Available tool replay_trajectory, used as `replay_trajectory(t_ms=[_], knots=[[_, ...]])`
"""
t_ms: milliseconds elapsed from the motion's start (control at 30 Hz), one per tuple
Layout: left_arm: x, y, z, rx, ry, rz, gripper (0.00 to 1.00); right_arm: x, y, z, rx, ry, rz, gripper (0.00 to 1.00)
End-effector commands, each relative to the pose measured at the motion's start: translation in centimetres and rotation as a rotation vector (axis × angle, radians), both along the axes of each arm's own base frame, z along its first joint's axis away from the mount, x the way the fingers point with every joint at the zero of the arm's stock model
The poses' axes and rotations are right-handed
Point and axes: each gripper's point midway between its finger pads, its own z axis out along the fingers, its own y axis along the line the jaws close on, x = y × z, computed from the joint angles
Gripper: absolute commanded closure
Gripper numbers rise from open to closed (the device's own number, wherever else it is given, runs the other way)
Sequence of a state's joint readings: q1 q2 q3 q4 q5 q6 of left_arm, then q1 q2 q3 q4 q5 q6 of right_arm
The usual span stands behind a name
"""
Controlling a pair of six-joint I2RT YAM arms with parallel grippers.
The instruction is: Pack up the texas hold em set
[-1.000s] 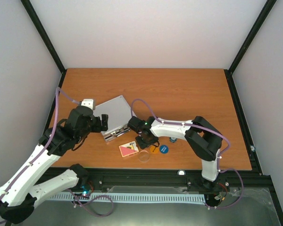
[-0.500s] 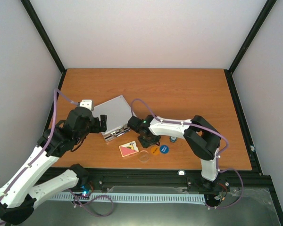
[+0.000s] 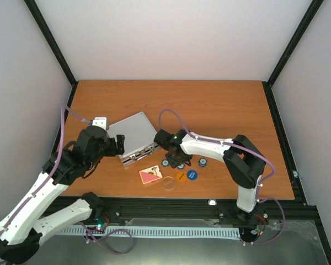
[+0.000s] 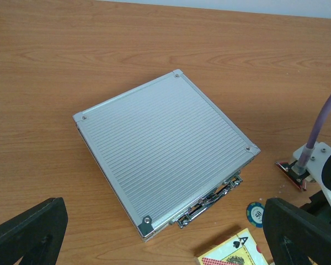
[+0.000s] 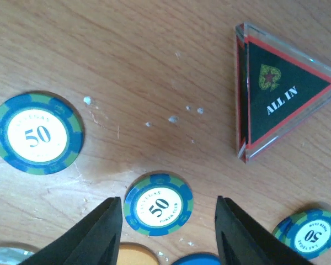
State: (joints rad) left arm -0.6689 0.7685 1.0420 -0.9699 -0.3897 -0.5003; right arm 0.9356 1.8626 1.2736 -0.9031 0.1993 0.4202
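The silver case (image 3: 133,135) (image 4: 165,160) lies closed on the table, its latches and handle toward the cards. My left gripper (image 3: 119,144) (image 4: 165,240) is open at the case's near left corner, touching nothing. My right gripper (image 3: 174,160) (image 5: 168,234) is open and points down over a blue-white chip (image 5: 158,204) lying flat, clear of both fingers. More chips (image 5: 37,133) (image 5: 306,233) (image 3: 202,163) lie around it. The red-black triangle (image 5: 281,107) rests beside them. The pink card deck (image 3: 150,175), clear disc (image 3: 168,183), orange disc (image 3: 180,176) and blue disc (image 3: 192,175) sit nearer the front edge.
The wooden table (image 3: 220,110) is bounded by black frame posts and white walls. The right arm (image 3: 209,146) stretches leftward across the table's front half. A purple cable (image 4: 320,127) loops above the right wrist.
The right wrist has shifted back and to the right. Chips that it covered now show on the table by its fingers, and its jaws stand slightly wider. The left arm has barely moved.
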Motion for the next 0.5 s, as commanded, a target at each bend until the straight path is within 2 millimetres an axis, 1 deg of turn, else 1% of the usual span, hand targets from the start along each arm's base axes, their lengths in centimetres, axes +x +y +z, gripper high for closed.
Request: replay_trajectory(t_ms=[0, 67, 133, 267, 467], knots=[[-0.1, 0.3, 0.2, -0.001, 0.0, 0.014, 0.0, -0.4, -0.2, 0.8, 0.033, 0.007, 0.004, 0.46], [-0.1, 0.3, 0.2, 0.0, 0.002, 0.015, 0.0, -0.9, -0.3, 0.6, 0.047, 0.035, 0.001, 0.38], [-0.1, 0.3, 0.1, 0.0, 0.004, 0.016, 0.0, -1.3, -0.6, 0.2, 0.062, 0.059, -0.009, 0.33], [-0.2, 0.4, -0.1, -0.003, 0.003, 0.02, 0.0, -1.6, -1.3, -0.6, 0.07, 0.09, -0.014, 0.32], [-0.2, 0.5, -0.2, -0.003, 0.007, 0.024, 0.0, -1.3, -1.0, -0.9, 0.084, 0.098, 0.02, 0.32]])
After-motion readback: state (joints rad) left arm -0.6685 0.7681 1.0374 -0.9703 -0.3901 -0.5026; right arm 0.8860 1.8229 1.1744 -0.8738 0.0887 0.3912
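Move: The middle 50 chip lies almost under the right hand, about 1 cm back and 3 cm below. From this hand, the blue disc is some 5 cm back and 4 cm right, the orange disc about 6 cm back and level sideways. The left 50 chip lies roughly 7 cm left, level fore-and-aft, and the all-in triangle about 5 cm ahead and 4 cm right. From the left hand, the middle chip is roughly 23 cm right, level fore-and-aft, and 26 cm below. No touch on any chip can be seen: the right hand heads for the middle 50 chip with its fingers spreading from under half open to about two-thirds. After a brief hover it shifts some 2.5 cm diagonally right and back while sinking about 1.5 cm, fingertips swinging some 5 degrees back towards the base, and slows with the chip between the finger lines, nearer the left finger. ##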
